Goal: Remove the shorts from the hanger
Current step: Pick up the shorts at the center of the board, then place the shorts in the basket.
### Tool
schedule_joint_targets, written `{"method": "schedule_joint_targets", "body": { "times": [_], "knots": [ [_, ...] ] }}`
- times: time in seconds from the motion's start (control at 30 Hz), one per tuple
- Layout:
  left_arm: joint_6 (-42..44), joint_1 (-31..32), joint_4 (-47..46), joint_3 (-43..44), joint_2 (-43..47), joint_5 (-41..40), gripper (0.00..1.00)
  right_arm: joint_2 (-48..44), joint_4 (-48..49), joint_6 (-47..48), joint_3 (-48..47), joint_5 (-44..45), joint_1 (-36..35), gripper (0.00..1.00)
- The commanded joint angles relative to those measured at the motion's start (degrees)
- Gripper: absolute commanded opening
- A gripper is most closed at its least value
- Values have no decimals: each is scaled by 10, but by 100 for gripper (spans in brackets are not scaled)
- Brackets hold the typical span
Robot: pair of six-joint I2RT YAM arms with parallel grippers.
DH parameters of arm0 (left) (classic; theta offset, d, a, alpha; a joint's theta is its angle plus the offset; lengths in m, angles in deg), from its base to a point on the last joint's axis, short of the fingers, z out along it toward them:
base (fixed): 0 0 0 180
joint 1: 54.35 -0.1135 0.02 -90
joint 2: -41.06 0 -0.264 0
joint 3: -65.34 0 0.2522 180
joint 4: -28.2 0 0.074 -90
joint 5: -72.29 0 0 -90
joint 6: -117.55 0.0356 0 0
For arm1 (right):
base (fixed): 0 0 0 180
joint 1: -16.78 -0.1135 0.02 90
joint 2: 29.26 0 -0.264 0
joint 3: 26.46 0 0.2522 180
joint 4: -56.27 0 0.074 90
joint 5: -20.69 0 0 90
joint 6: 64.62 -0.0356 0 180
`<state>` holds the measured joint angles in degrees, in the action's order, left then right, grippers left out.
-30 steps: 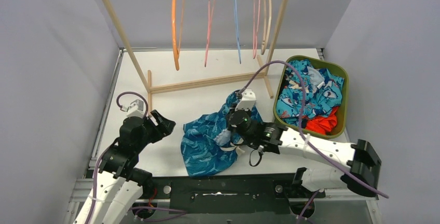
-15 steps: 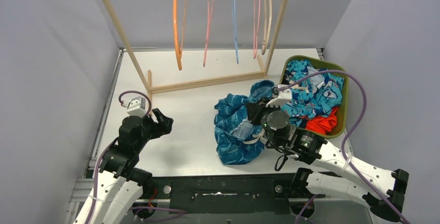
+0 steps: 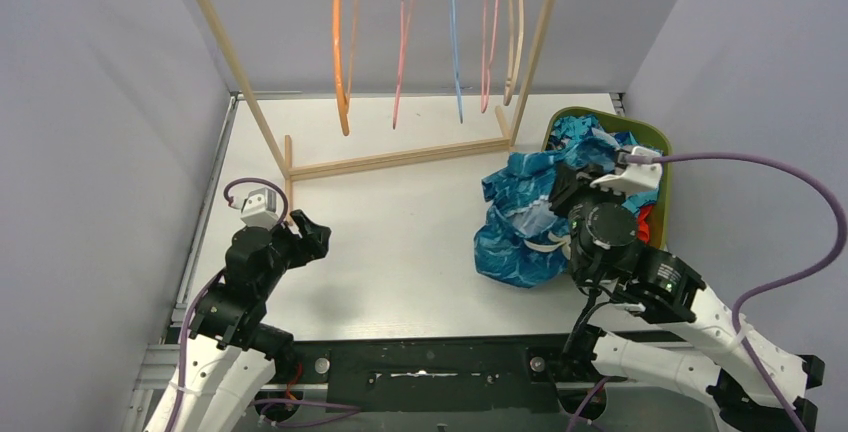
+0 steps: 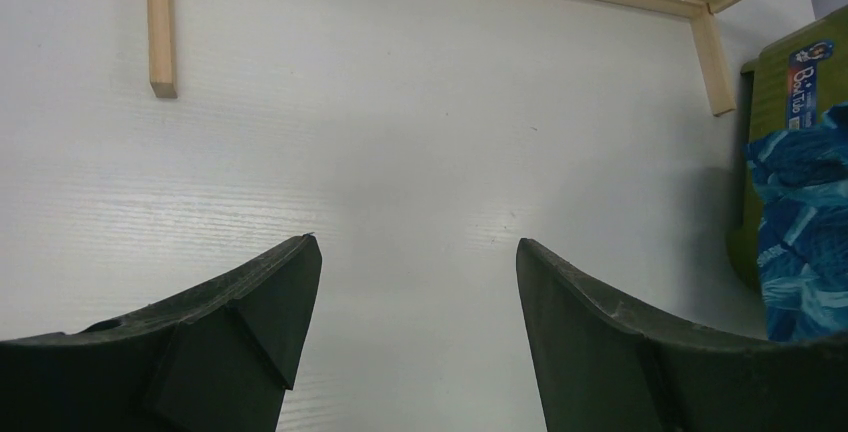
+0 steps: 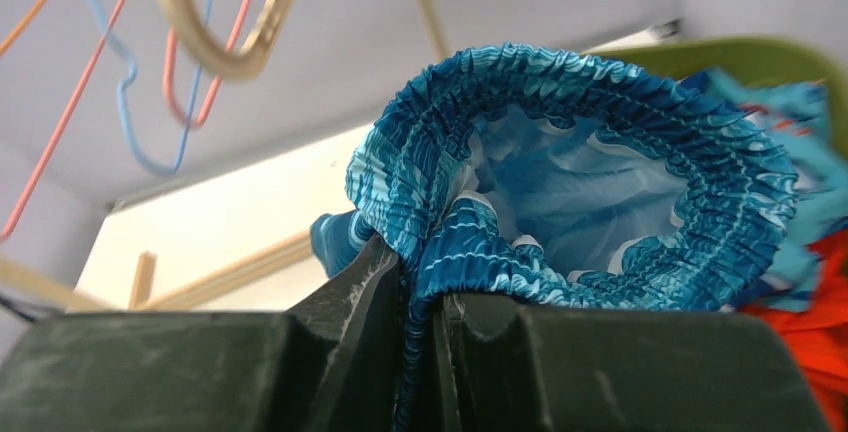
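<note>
The teal leaf-print shorts (image 3: pixel 520 224) hang bunched at the left wall of the green bin (image 3: pixel 662 148), clear of the table. My right gripper (image 3: pixel 562 192) is shut on their elastic waistband (image 5: pixel 600 122), which is pinched between the fingers (image 5: pixel 360 287). Several bare hangers hang from the rail: orange (image 3: pixel 343 42), pink (image 3: pixel 405 32), blue (image 3: pixel 455 42) and a wooden one (image 3: pixel 515 22). My left gripper (image 3: pixel 312 235) stands open over bare table at the left, nothing between its fingers (image 4: pixel 270 302).
The bin holds turquoise cartoon-print shorts (image 3: pixel 590 137) and an orange-red pair (image 5: pixel 815 337). The wooden rack's base bar (image 3: pixel 390 159) crosses the table behind, with its foot (image 4: pixel 160 22) in the left wrist view. Walls close in on both sides.
My right arm has carried the teal shorts rightward from the table's middle to the bin's edge. The left gripper has stayed in place and opened slightly wider.
</note>
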<state>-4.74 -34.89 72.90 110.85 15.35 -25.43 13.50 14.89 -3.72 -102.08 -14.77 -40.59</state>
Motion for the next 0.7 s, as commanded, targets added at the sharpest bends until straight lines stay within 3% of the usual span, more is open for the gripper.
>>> {"method": "schedule_joint_targets", "body": {
  "times": [0.0, 0.17, 0.3, 0.4, 0.67],
  "knots": [
    [9, 2, -32, 4, 2, -8, 72, 17, 6, 115, -62, 154, 8, 0],
    [8, 2, -33, 3, 0, -9, 72, 45, 46, 247, -105, 120, 70, 0],
    [9, 2, -34, 3, -9, -6, 72, 110, -25, 242, -187, 26, 176, 0],
    [9, 1, -33, 5, -15, -2, 72, 171, -97, 208, -239, -115, 313, 0],
    [8, 1, -31, 4, -9, -12, 72, 230, -123, 173, -329, -472, 620, 0]
  ]
}}
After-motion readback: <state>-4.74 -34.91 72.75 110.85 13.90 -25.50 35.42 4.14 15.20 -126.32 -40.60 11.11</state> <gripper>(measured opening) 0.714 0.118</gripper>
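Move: The green basket I am carrying the blue shorts to has its middle about 16 cm to the right of my right hand, some 10 cm farther out and 27 cm below. The orange shorts in it lie roughly 22 cm right, 2 cm ahead and 28 cm down. The beige hanger hangs about 18 cm ahead, 7 cm left and slightly above. From my left hand the basket is about 56 cm right, 11 cm ahead and 8 cm below. Still gripping the blue shorts by the waistband, I swing my right hand about 16 cm to the right to bring them over the basket, reaching some 10 cm forward mostly in the second half. I rise about 7 cm on the way, then start sinking, while my wrist turns clockwise about 25 degrees, its left side dipping and the fingers finally tipping down. ##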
